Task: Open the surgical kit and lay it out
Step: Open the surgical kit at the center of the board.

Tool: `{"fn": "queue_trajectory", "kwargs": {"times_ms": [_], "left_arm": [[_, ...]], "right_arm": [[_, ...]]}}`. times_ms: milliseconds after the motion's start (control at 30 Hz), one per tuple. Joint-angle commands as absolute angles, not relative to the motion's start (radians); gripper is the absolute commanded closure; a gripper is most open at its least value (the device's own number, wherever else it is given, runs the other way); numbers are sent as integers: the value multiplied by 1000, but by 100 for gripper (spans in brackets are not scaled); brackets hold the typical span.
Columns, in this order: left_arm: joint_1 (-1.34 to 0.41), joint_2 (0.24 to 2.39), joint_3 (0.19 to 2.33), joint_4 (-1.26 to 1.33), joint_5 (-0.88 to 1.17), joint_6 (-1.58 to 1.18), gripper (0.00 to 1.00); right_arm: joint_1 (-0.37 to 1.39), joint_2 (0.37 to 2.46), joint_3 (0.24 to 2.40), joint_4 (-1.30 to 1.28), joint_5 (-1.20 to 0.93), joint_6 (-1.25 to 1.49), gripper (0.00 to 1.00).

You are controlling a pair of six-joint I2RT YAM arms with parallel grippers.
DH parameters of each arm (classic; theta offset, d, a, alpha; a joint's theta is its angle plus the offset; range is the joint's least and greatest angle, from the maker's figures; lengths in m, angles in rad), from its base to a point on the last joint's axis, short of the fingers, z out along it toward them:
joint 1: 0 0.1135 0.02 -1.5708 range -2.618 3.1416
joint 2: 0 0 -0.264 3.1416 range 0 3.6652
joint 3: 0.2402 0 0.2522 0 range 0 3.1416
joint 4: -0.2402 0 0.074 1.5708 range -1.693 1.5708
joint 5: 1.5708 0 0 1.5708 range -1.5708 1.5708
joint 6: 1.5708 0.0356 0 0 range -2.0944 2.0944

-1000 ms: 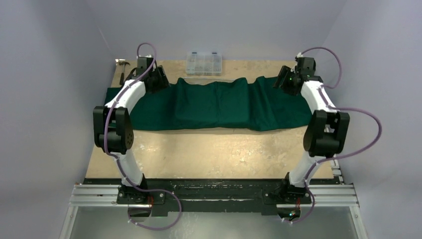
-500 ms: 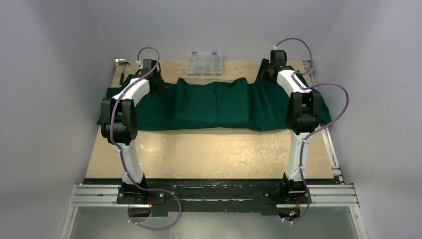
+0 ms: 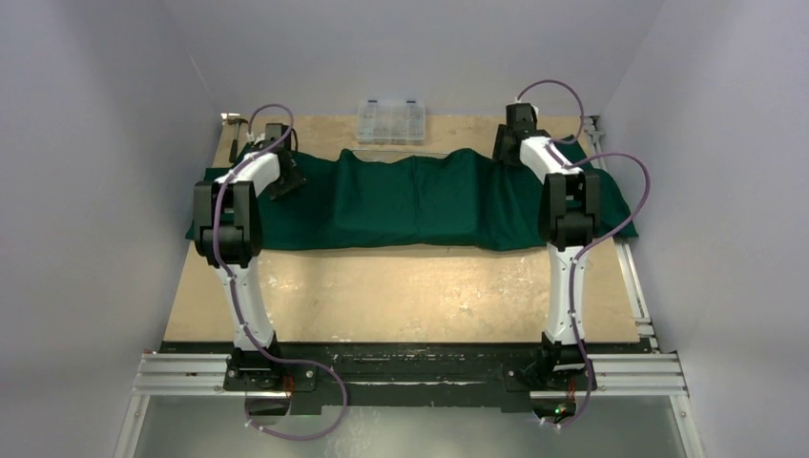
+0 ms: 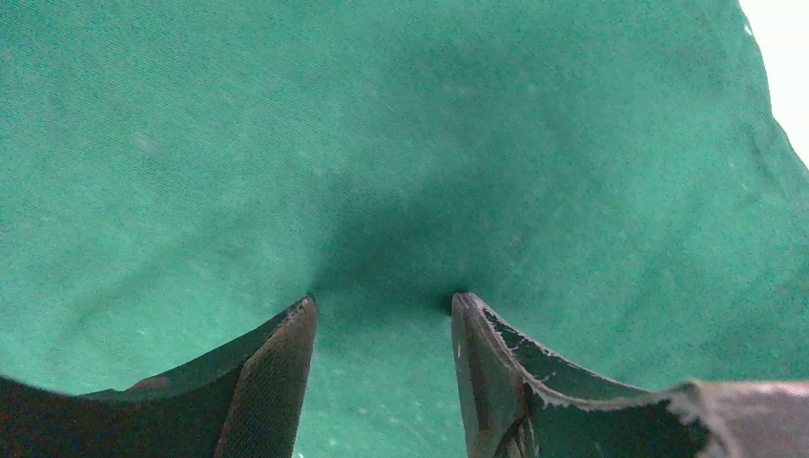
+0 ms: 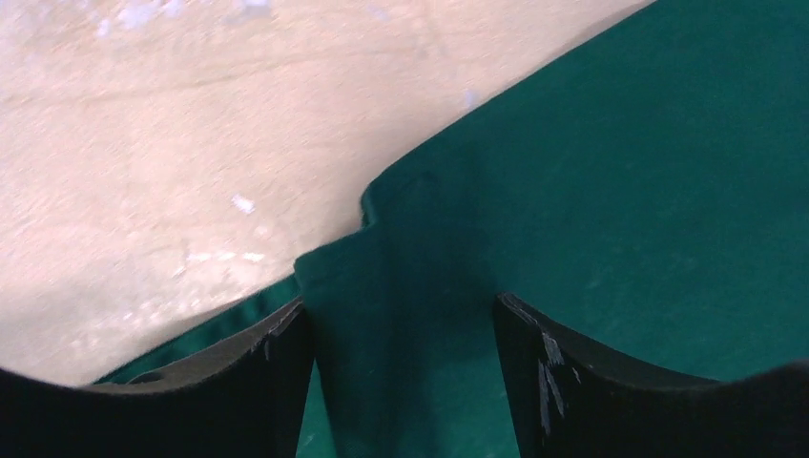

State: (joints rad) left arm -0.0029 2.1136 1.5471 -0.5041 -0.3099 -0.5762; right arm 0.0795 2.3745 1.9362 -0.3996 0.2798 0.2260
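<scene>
The surgical kit shows only as its dark green cloth wrap (image 3: 410, 205), spread across the far half of the table with a raised hump in the middle; whatever it covers is hidden. My left gripper (image 3: 284, 179) is low over the cloth's left wing. In the left wrist view it (image 4: 382, 305) stands open, tips at the flat cloth (image 4: 382, 143), nothing between them. My right gripper (image 3: 508, 143) is at the cloth's far edge, right of the hump. It (image 5: 401, 305) is open, straddling a folded flap of the cloth (image 5: 401, 248).
A clear plastic compartment box (image 3: 389, 121) stands at the back centre, just beyond the cloth. A small hammer (image 3: 234, 135) lies at the back left corner. Bare wooden tabletop (image 3: 401, 296) stretches between the cloth and the arm bases. Enclosure walls stand close on both sides.
My right arm has swung inward from the cloth's right end to its far edge beside the hump. My left gripper has dropped slightly toward me onto the left wing.
</scene>
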Motion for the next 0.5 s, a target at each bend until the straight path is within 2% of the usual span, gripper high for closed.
{"fn": "queue_trajectory", "kwargs": {"times_ms": [0,133,300,400,467], "left_arm": [[48,2148,1590,-531,-380,-616,47],[59,2194,1616,-557,-408,-616,47],[63,2235,1642,-560,-408,-606,47],[64,2253,1654,-563,-408,-609,48],[65,2261,1656,-566,-409,-608,48]], "right_arm": [[34,2405,2021,-495,425,248,30],[-10,2424,2045,-547,453,248,30],[-38,2394,2021,-467,309,272,31],[-40,2409,2077,-460,259,288,31],[-45,2429,2144,-469,231,316,26]]}}
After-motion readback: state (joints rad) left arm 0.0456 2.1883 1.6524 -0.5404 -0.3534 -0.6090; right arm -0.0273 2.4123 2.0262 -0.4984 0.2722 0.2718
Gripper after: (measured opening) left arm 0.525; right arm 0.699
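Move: The fold at the far edge of the surgical kit's cloth lies right at my right fingertips, about 1 cm left of and below the hand point. From that hand the right flap's middle is some 15 cm to the right and 15 cm back, and the clear box is about 33 cm left and 12 cm ahead. The left flap under my left hand has its middle roughly 6 cm left and 5 cm back; from that hand the hammer is some 14 cm left and 18 cm ahead. I drag the fold about 6 cm to the right with my right fingertips, staying down on the cloth with the fingers open and turning the hand some 8 degrees clockwise, then hold there. My left hand, still down on the left flap with its fingers half open, slides 3 cm the opposite way and then creeps a little forward, so the two draw the cloth apart. ##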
